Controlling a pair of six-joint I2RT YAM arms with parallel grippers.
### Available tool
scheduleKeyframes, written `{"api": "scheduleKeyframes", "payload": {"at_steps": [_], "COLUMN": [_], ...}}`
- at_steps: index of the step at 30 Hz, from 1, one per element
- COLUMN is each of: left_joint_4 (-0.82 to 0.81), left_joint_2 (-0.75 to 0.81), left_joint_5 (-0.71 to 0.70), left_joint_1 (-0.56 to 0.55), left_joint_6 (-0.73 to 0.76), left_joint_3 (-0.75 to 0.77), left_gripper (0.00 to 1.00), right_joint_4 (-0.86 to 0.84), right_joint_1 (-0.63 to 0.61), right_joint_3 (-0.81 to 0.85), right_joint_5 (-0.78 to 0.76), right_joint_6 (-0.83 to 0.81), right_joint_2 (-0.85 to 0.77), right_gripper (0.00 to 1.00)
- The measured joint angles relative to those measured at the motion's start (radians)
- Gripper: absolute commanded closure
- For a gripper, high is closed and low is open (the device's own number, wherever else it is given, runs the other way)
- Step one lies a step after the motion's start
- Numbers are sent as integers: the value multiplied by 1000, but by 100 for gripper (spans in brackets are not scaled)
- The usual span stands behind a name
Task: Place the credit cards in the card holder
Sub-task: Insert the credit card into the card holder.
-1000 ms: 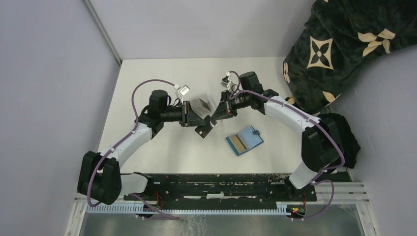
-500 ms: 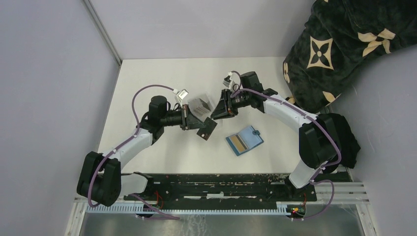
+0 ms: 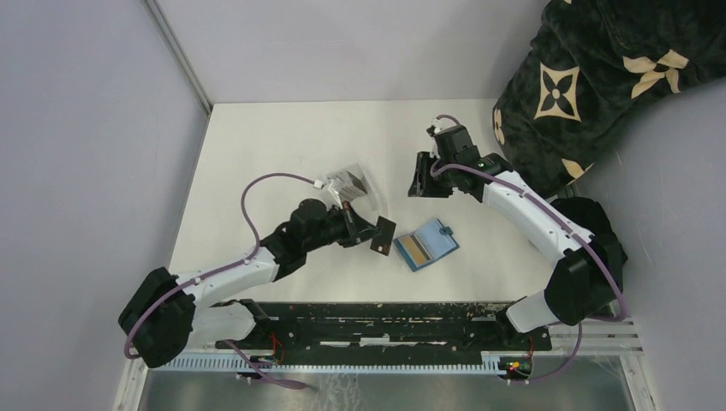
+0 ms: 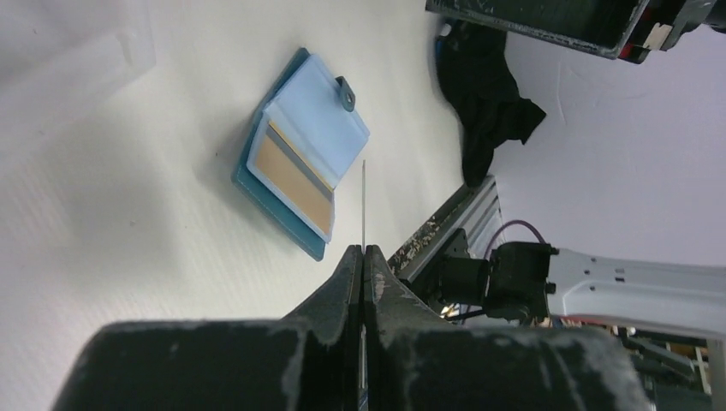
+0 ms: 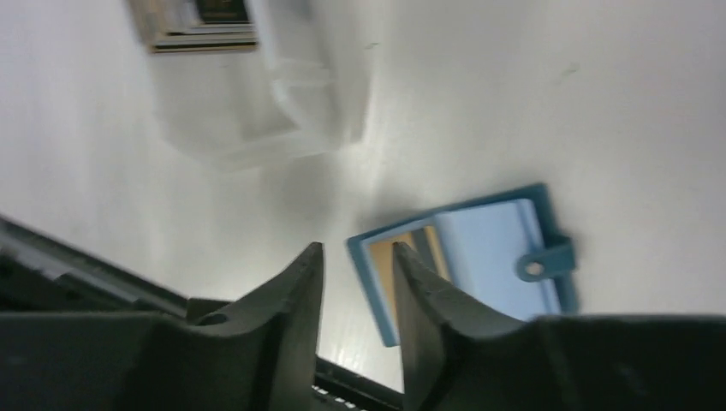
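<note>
The teal card holder (image 3: 425, 244) lies open on the white table, a gold-yellow credit card (image 4: 295, 180) in its left pocket. Just left of it, my left gripper (image 3: 370, 231) is shut on a dark credit card (image 3: 384, 235). In the left wrist view that card (image 4: 363, 197) shows edge-on as a thin line, sticking out of the closed left gripper (image 4: 363, 250) towards the card holder (image 4: 318, 120). My right gripper (image 3: 422, 175) hangs open and holds nothing, behind the card holder. In the right wrist view the right gripper (image 5: 356, 250) stands above the card holder (image 5: 496, 248).
A clear plastic tray (image 3: 358, 185) with more cards (image 5: 201, 21) sits behind the left gripper. A black patterned cloth (image 3: 599, 77) fills the back right corner, and dark fabric (image 3: 604, 244) lies at the right edge. A black rail (image 3: 368, 317) runs along the near edge.
The two grippers met at the dark card. My left gripper shut on it and carried it right towards the card holder. My right gripper let go, opened and drew back to the right.
</note>
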State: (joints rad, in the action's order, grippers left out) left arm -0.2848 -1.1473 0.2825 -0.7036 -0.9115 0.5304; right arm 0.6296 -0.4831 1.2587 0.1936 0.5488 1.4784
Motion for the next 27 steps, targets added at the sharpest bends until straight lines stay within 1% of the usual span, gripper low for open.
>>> {"api": "scheduleKeyframes", "payload": {"at_steps": [2,4,7,11,16,20,27], "left_joint_4": [-7,-25,-38,-43,-62,-61,-47], "left_joint_2": [-34,-97,-189,-306,-396,-438,-495], "left_joint_5": [-114,-236,-377,-546,-650,-709,-777], "left_joint_1": [-83,-160,-238,-319,-360,-382,-420], "left_joint_6": [-47,-104,-167,-235,-290,-333,-418], "left_joint_3": [8,23,51,119,201,236,252], "left_gripper": [97,97,97,97,97,97,97], "right_joint_4": [24,45,60,81,86,87,82], "right_joint_1": [0,0,1,4,21,44,72], "right_joint_3": [-6,-29,-78,-127,-150,-198,-245], "right_joint_5": [-97,-200,-316,-446,-534,-560,-557], "right_joint_6": [-6,-4,10,32,51,66,87], "right_joint_2": [-5,-5,-5,-5,-5,-5,2], "right_gripper": [78,86,99,99,99,99,99]}}
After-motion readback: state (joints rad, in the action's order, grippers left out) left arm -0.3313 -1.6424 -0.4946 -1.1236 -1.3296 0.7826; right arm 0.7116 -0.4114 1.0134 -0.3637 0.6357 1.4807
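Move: The open blue card holder lies about 15 cm to the left hand's right, 2 cm farther out and 14 cm below; the gold card in its pocket is some 10 cm right, level fore and aft. The white tray sits about 16 cm ahead and 5 cm left of this hand, 13 cm below. From the right hand the holder is roughly 8 cm back, 4 cm right and 15 cm below, its clasp strap 4 cm back and 9 cm right. Rightward and down, the left hand carries the black card it already holds towards the holder, travelling nearly 10 cm right and about 6 cm down while turning some 25 degrees counter-clockwise, grip kept. The right hand sweeps right and down too, to beside the strap end, turning clockwise and shutting its empty fingers. ##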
